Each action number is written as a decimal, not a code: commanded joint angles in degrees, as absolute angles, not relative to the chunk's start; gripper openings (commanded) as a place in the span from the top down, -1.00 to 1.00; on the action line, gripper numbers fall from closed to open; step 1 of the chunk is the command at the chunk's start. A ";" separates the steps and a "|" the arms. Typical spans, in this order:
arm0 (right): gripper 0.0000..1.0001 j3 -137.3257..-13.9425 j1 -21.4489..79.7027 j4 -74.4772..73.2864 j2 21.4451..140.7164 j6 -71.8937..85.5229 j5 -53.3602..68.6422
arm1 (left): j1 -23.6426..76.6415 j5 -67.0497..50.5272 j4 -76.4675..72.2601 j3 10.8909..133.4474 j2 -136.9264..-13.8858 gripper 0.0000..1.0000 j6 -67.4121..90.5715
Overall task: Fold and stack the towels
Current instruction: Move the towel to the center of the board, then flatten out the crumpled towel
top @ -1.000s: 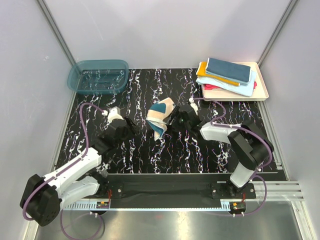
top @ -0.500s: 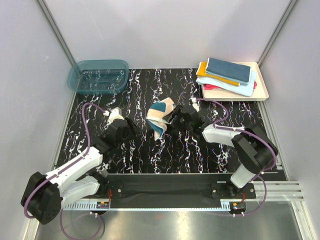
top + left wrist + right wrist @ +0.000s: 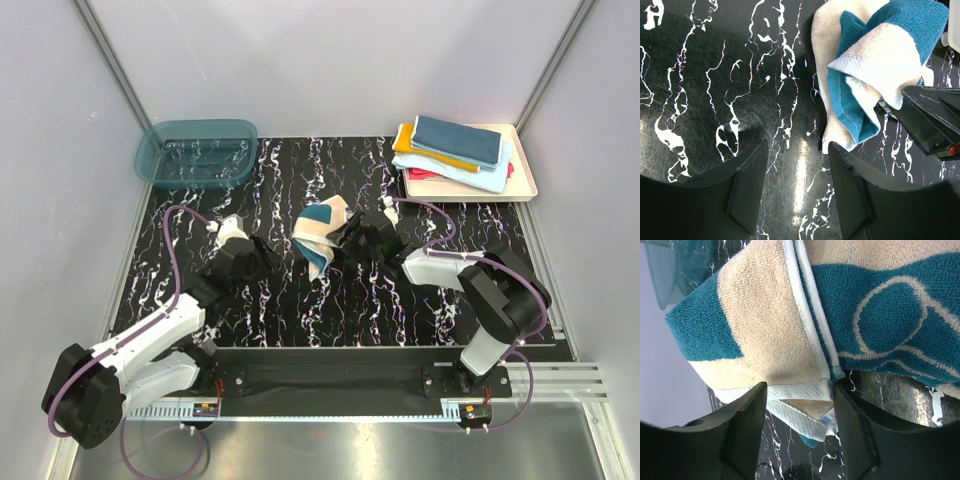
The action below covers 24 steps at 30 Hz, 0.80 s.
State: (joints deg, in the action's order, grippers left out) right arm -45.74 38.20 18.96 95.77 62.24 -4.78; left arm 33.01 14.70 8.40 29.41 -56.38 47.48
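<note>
A crumpled dark teal and cream towel lies mid-table, bunched up in the left wrist view. My right gripper is pressed against its right side. In the right wrist view the towel's white hemmed corner hangs between the spread fingers of that gripper, which stands open. My left gripper hovers low just left of the towel, open with only bare table between its fingers. The right gripper's black fingers show under the cloth there. Folded towels are stacked at the back right.
The stack rests in a cream tray at the back right corner. A translucent teal basin stands at the back left, its rim also in the right wrist view. Grey walls close in the black marbled table on three sides.
My right gripper has risen slightly and its jaws have narrowed slightly. The towel has stayed where it was. The left arm has barely moved.
</note>
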 commanded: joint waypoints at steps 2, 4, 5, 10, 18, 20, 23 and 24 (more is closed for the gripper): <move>-0.19 -46.58 38.76 22.23 95.89 62.67 -7.47 | 32.70 13.54 5.10 28.92 -56.69 -0.11 47.02; 0.02 -46.41 38.67 22.41 95.89 62.75 -7.56 | 32.70 13.54 5.19 28.92 -56.69 -0.11 47.11; 0.09 -46.32 38.76 22.41 95.71 62.75 -7.82 | 32.78 13.54 5.27 28.92 -56.86 -0.11 47.02; 0.56 -45.62 38.76 21.01 92.82 61.70 -10.01 | 32.78 13.10 4.31 28.74 -57.30 -0.12 47.37; 0.97 -44.12 38.67 11.70 82.98 57.58 -15.64 | 32.78 9.24 -0.95 28.56 -60.73 -0.14 48.87; 1.00 -43.77 38.67 7.94 79.03 56.52 -17.92 | 32.70 8.18 -2.45 28.48 -61.87 -0.15 49.04; 1.00 -43.33 38.67 2.93 73.32 54.23 -21.96 | 32.70 5.72 -5.79 28.30 -63.80 -0.18 49.57; 1.00 -43.33 38.58 1.60 71.91 52.84 -23.19 | 32.70 4.06 -7.71 28.47 -64.50 -0.18 49.48</move>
State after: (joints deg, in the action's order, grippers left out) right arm -43.66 38.26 7.46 76.69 56.88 -15.81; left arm 32.99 8.54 0.32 28.53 -63.05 48.71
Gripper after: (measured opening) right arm 0.073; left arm 0.585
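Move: The right hand's open fingers already straddle a hem corner of the striped towel, within about 1 cm. The towel's crumpled middle lies some 3 cm to the left of the hand and 2 cm below it. The folded stack on the tray stands roughly 18 cm ahead and 28 cm to the right, and the empty blue bin about 18 cm ahead and 35 cm to the left. For the left hand, that corner is some 6 cm ahead, 16 cm to the right and 4 cm lower. Pinching the towel's hem corner between its closing fingertips, the right hand barely shifts until the grip is shut, then lifts it about 7.5 cm, going some 5 cm to the right and tipping its fingers up around 10 degrees. Late on, the left hand, fingers still about half open, starts easing to the right and slightly down, by about 3 cm, towards the towel. ##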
